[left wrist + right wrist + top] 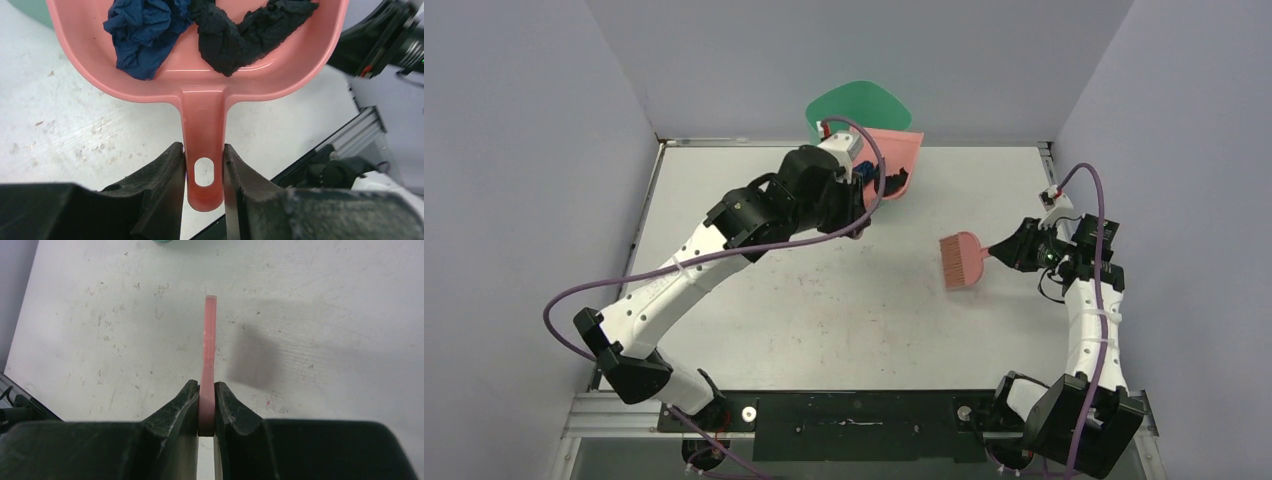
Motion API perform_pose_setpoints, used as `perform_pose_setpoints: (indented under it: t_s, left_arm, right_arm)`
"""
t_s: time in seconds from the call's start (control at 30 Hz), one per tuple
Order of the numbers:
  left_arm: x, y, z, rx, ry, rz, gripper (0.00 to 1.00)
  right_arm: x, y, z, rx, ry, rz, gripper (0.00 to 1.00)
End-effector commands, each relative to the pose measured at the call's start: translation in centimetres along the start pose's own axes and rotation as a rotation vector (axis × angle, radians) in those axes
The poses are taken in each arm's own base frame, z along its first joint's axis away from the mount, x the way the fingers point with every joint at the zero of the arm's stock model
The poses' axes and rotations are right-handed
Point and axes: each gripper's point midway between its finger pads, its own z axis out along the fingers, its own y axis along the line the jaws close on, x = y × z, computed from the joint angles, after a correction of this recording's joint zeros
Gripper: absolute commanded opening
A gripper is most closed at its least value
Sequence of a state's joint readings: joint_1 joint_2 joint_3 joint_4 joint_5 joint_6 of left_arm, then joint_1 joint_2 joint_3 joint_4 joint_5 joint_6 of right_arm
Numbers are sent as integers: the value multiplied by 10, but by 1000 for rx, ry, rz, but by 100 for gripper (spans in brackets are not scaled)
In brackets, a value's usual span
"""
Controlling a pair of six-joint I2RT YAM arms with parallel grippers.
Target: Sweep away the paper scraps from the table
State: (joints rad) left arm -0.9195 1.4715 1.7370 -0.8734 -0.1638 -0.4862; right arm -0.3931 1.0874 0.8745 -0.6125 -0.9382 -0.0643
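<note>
My left gripper (204, 165) is shut on the handle of the pink dustpan (200, 85). In the pan lie crumpled cloths: a dark blue one (142, 35) and a black one (240, 35). From above, the dustpan (896, 155) is lifted at the far end of the table (824, 320), tilted beside a green bin (859, 108), with the left gripper (867, 178) just below it. My right gripper (206, 400) is shut on the pink hand brush (209, 340), seen edge-on. The brush (964, 260) hovers over the table's right side, held by the right gripper (1014, 245).
Pale grey walls close in the table on three sides. A metal rail (854, 410) with both arm bases runs along the front edge. Purple cables loop off both arms. The green bin's edge (162, 241) shows at the top of the right wrist view.
</note>
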Motion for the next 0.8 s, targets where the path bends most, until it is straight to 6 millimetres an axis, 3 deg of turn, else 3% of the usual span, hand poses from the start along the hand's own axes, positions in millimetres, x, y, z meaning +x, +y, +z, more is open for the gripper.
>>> perform_pose_setpoints:
  t_s: [0.0, 0.13, 0.37, 0.53, 0.77]
  left_arm:
    - [-57, -22, 5, 235, -80, -149, 0]
    - [-103, -25, 12, 435, -127, -320, 0]
    - [-180, -9, 13, 839, -261, -641, 0]
    - [-201, 1, 14, 1147, -241, -902, 0]
    - [-207, 13, 13, 1451, -134, -1161, 0]
  right_arm:
    - [-24, 10, 3, -67, -127, -34, 5]
    - [-18, 8, 5, -73, -126, -26, 5]
    - [-16, 11, 2, -78, -142, -51, 5]
    - [-15, 11, 2, -77, -140, -51, 5]
    - [-14, 10, 2, -77, -141, -47, 5]
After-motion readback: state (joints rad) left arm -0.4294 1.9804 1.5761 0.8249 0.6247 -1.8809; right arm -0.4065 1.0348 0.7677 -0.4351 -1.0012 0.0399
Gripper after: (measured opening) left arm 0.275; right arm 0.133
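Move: The green bin stands with its middle some 24 cm ahead of the left hand, about straight in line and roughly 20 cm lower. The scraps lie in the dustpan this hand already holds, around 9 cm ahead and 5 cm to its right. The brush is about 22 cm to the left hand's right, 2 cm ahead and 15 cm lower. From the right hand the bin is some 21 cm ahead and 30 cm left. The left hand keeps its pinch on the dustpan handle and carries the pan quickly forward about 19 cm, with some 8 cm of rise, over the near part of the bin's mouth. On the way it rolls the pan more than 80 degrees, left side down and right side up, until the fingers slant upward and the pan stands on edge above the opening, the roll gathering speed in the middle of the reach and slowing towards the end. ##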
